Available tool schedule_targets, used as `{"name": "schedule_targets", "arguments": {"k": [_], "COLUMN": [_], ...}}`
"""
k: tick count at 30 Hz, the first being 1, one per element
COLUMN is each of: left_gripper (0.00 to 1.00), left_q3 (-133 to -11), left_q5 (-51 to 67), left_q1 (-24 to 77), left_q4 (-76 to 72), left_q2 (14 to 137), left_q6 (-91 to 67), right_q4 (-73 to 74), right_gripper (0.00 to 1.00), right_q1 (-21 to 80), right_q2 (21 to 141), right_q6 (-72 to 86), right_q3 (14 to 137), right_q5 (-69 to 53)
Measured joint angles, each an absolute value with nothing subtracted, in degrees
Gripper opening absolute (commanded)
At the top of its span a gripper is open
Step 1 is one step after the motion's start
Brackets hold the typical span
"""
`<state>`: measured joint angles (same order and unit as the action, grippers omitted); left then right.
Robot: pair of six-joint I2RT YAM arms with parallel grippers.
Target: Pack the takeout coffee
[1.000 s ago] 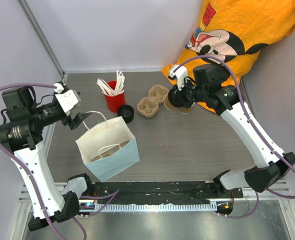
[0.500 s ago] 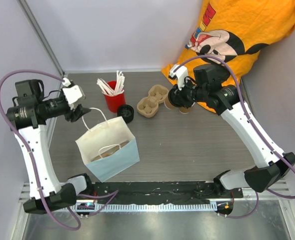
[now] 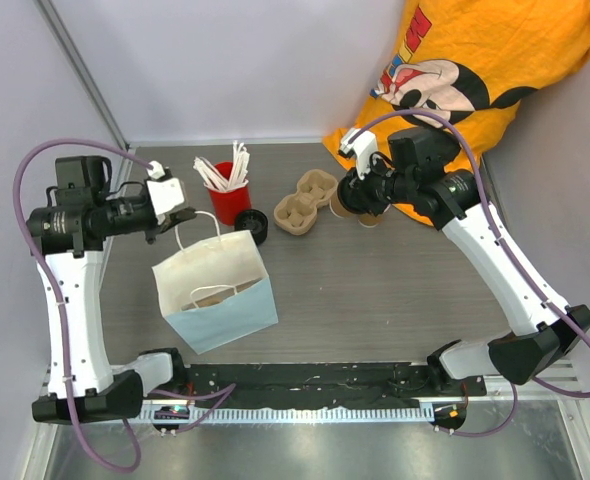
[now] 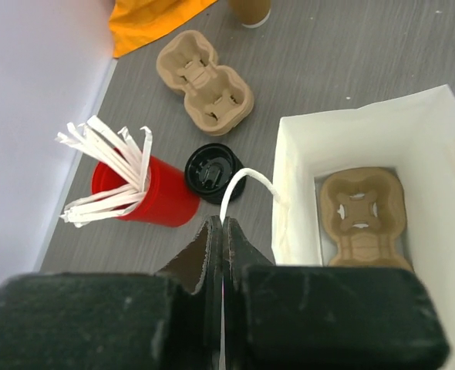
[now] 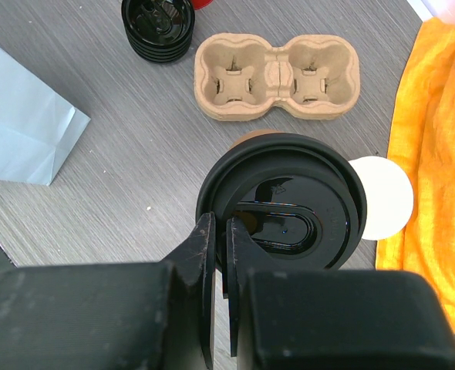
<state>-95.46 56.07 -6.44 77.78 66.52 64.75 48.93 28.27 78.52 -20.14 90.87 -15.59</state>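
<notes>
The takeout coffee [image 5: 289, 204] shows from above as a round black lid with a sliver of brown cup behind it. My right gripper [image 5: 221, 231] is shut on the lid's near-left rim. In the top view that gripper [image 3: 351, 196] sits at the back right, over the cup. My left gripper [image 4: 222, 223] is shut on the white cord handle [image 4: 243, 181] of the paper bag [image 4: 289, 177]. The bag [image 3: 215, 290] stands open, pale blue outside, with a brown pulp tray [image 4: 362, 212] lying inside. From above, my left gripper [image 3: 167, 213] is at the bag's back-left.
A red cup of white sticks [image 3: 228, 200], a stack of black lids [image 3: 255, 225] and a pulp cup carrier [image 3: 300, 205] stand behind the bag. Another cup's white disc [image 5: 378, 196] lies beside the coffee. Orange cloth [image 3: 475, 70] hangs at the back right.
My left gripper swung right to the bag's handle and shut on it. The bag's top shifted slightly. The right arm and the coffee stayed still.
</notes>
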Motion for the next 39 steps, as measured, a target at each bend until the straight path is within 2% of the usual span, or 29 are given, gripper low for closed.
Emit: {"name": "schedule_targets", "arguments": {"k": [14,30,39], "left_gripper": [0.0,0.0,0.0], "left_q3": [-91.9,-91.0,-91.6], "left_q5": [54.4,48.5,39.3], "left_q1": [3.4,12.2,23.2], "left_q4": [76.5,55.6,48.4], "left_q2": [63.7,70.1,72.7], "left_q6": [48.7,22.9,12.3], "right_q4": [48.9,48.8,48.2], "right_gripper": [0.01,0.01,0.01], "right_q1": [27.6,26.5,26.0], "right_q2": [78.5,78.3,78.3], "right_q6": [-19.7,-19.5,-19.3], "right_q3": [90.9,90.9,90.9], "right_q5": [-15.6,-15.6,-15.5]}}
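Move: The left hand is already shut on the bag's rear handle; the bag's middle lies about 6 cm back, 3 to the right and 20 below. From this hand, the lidded coffee cup is roughly 8 cm ahead, 28 right and 9 lower; the black lids are some 15 ahead and 7 right, the cup carrier 20 ahead and 21 right, both about 28 below. From the right hand, the bag is about 14 back, 26 left and 14 below. Rightward for about 12 cm, the left hand pulls the paper bag by its pinched handle towards the coffee cup, first swinging nearly 4 cm back, then some 6 cm forward again. Its wrist rolls roughly 25 degrees about the line of the fingers, which stay shut. The right hand keeps its grip on the cup's black lid, almost still. ##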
